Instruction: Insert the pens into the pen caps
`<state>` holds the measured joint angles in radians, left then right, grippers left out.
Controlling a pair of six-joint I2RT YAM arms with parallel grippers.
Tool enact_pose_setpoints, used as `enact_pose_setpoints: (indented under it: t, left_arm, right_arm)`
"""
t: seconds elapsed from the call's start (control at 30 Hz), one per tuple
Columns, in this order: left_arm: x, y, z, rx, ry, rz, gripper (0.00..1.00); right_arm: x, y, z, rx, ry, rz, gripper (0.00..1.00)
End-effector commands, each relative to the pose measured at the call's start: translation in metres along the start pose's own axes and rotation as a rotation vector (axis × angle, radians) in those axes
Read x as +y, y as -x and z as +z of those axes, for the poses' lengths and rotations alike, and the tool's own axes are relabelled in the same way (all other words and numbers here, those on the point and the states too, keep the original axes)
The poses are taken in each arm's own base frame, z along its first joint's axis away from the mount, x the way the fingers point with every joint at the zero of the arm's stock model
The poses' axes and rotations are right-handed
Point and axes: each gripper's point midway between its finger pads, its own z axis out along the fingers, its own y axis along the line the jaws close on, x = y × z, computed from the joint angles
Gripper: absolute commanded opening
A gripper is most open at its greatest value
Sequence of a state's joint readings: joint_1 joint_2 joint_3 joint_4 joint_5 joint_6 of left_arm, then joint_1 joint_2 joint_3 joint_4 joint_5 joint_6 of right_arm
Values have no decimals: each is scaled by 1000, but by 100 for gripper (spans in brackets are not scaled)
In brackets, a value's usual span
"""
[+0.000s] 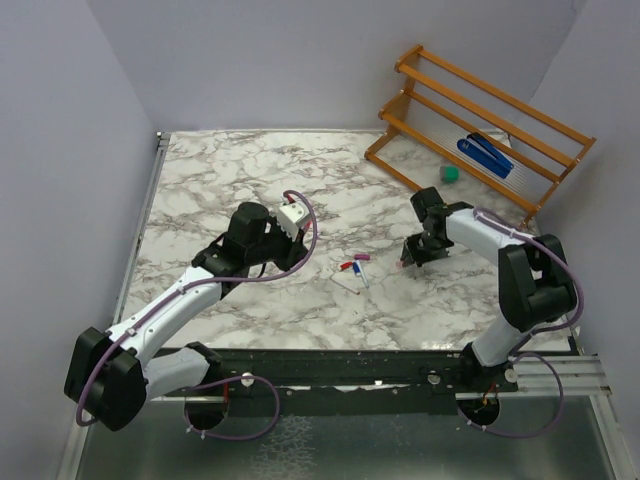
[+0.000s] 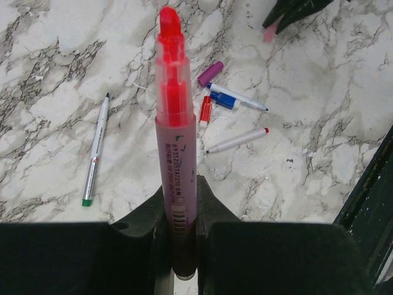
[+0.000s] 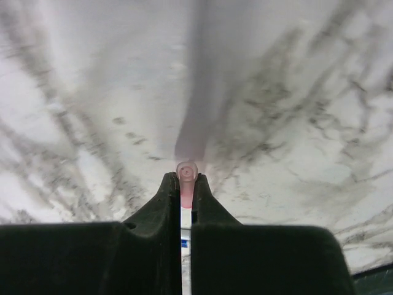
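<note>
My left gripper (image 2: 181, 190) (image 1: 293, 218) is shut on a thick pink pen (image 2: 177, 153) whose red tip points away over the table. Below it lie a green-ended pen (image 2: 96, 153), a purple cap (image 2: 210, 73), a red cap (image 2: 206, 110), a blue cap, an uncapped blue pen (image 2: 236, 98) and a thin white pen with a red tip (image 2: 236, 140). This cluster of pens (image 1: 355, 268) sits mid-table. My right gripper (image 3: 186, 178) (image 1: 410, 258) hangs low to its right, shut on a small pale pink tube (image 3: 186, 171), a pen cap by its look; most of it is hidden between the fingers.
A wooden rack (image 1: 480, 120) stands at the back right with a big blue stapler-like object (image 1: 485, 155) under it and a small green block (image 1: 450, 174) beside it. Grey walls close in the marble table (image 1: 220, 170) on three sides.
</note>
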<state>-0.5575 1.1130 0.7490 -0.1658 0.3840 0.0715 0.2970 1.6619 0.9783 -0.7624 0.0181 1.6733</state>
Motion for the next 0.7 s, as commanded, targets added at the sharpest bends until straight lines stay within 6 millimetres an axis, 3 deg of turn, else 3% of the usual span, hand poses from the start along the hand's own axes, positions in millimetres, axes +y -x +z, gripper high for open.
enact_pose_setpoints:
  t: [0.0,0.13,0.23,0.47,0.67]
  left_arm:
    - [-10,11,-6,-37,-49,-1,0]
    - [-14,15,-4,-46,-76,-21,0]
    - [-17,15,0,-35,-109,-53,0]
    - [-32,28,6,-74,-237,-150,0]
    - [-57,33,3,-106,-396,-223,0]
  right_arm:
    - [53,15,-39,-190,211,-340,0]
    - [112,-14,-100,-302,534,-655,0]
    - [136,-43,-143,-335,791,-856,0]
    - [132,-81,-213,-372,1314,-1096,0]
    - [132,-116,-249,-340,1535,-1201,0]
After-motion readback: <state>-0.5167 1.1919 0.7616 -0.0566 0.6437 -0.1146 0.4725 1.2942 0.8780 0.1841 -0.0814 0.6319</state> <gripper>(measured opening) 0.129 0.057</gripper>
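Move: The pink pen, held upright in the left hand, lies about 21 cm left of the right hand, 2 cm back and 18 cm above. On the table, about 1 cm lower than the right hand, are the purple cap, 10 cm left and 2 cm ahead; the blue cap, 11 cm left and 2 cm back; and the red cap, 14 cm left and 1 cm back. From the left hand, the pink cap in the right fingers is about 23 cm right, 3 cm ahead and 14 cm below. Right hand swings its cap up some 20 cm, left and forward, levelling towards the pen; left hand edges right. ##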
